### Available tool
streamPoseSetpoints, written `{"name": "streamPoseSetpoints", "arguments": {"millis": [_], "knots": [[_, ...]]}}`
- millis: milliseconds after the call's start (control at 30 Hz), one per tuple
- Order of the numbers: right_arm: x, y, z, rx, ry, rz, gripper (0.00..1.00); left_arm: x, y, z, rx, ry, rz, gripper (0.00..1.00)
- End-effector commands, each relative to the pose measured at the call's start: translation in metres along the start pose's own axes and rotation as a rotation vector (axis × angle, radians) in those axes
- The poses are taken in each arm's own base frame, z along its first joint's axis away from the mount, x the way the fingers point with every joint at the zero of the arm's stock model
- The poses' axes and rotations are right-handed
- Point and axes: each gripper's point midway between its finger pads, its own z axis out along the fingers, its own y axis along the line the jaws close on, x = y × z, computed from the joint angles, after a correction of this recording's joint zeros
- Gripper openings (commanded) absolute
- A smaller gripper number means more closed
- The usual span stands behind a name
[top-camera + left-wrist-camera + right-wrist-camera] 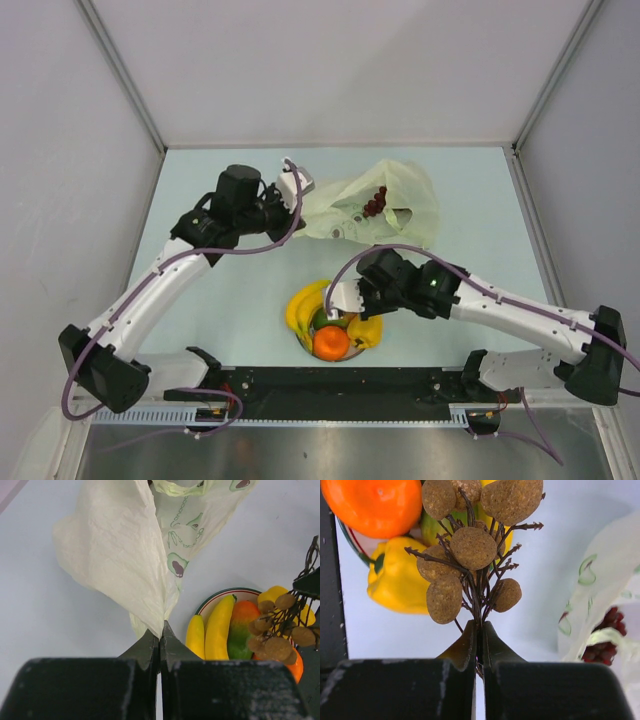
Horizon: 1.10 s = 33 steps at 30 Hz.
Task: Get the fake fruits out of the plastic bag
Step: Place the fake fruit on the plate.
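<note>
My left gripper is shut on a pinched fold of the plastic bag, holding its left edge up. The pale bag lies at the back of the table, with a dark red grape bunch inside it, also in the right wrist view. My right gripper is shut on the stem of a brown round-fruit bunch, hanging just over the plate. On the plate lie bananas, a mango, an orange and a yellow fruit.
The plate sits close to the near edge, right in front of the black base rail. Grey walls enclose the table on the left, right and back.
</note>
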Motion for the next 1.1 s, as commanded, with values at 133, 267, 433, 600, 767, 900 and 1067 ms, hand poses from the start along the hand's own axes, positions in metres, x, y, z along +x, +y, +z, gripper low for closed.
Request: {"name": "streamPoseSetpoints", "arguments": {"millis": [133, 267, 433, 600, 767, 900, 1067], "knots": [[-0.047, -0.017, 0.03, 0.118, -0.135, -0.189, 0.0, -0.008, 0.022, -0.025, -0.087, -0.068, 0.008, 0.0], [-0.053, -0.003, 0.039, 0.077, -0.152, -0.239, 0.0, -0.007, 0.035, -0.033, -0.114, -0.089, -0.057, 0.0], [-0.055, -0.003, 0.047, 0.083, -0.162, -0.216, 0.0, -0.009, 0.037, -0.041, -0.11, -0.117, -0.079, 0.0], [-0.044, 0.014, 0.054, 0.015, -0.14, -0.243, 0.0, -0.007, 0.037, -0.045, -0.117, -0.116, -0.078, 0.0], [-0.046, 0.022, 0.055, 0.019, -0.146, -0.25, 0.42, -0.008, 0.034, -0.043, -0.098, -0.12, -0.086, 0.0], [-0.06, -0.003, 0.042, 0.194, -0.152, -0.179, 0.71, -0.01, 0.034, -0.043, -0.09, -0.122, -0.091, 0.0], [-0.068, -0.055, 0.007, 0.509, -0.12, -0.003, 0.86, -0.016, 0.033, -0.044, -0.086, -0.136, -0.09, 0.0]]}}
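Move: The shut right gripper still holds the brown fruit bunch by its stems; the plate's middle lies about 5 cm left, 4 cm back and 15 cm below. On the plate, the mango is about 5 cm left and 3 cm back, the orange 6 cm left and 7 cm back, the yellow pepper straight back 5 cm, and the bananas 10 cm left and 1 cm back. From the left gripper, still pinching the bag's edge, the plate lies about 19 cm back, 6 cm right and 25 cm below. Carry the bunch left about 6 cm over the plate, swinging the right hand counter-clockwise some 10 degrees, then lower it to about 4 cm below its starting height. Open the fingers wide to let go of the stems, and start rising a couple of centimetres. Meanwhile pull the pinched bag edge about 5 cm left with the left gripper, keeping its hold. ##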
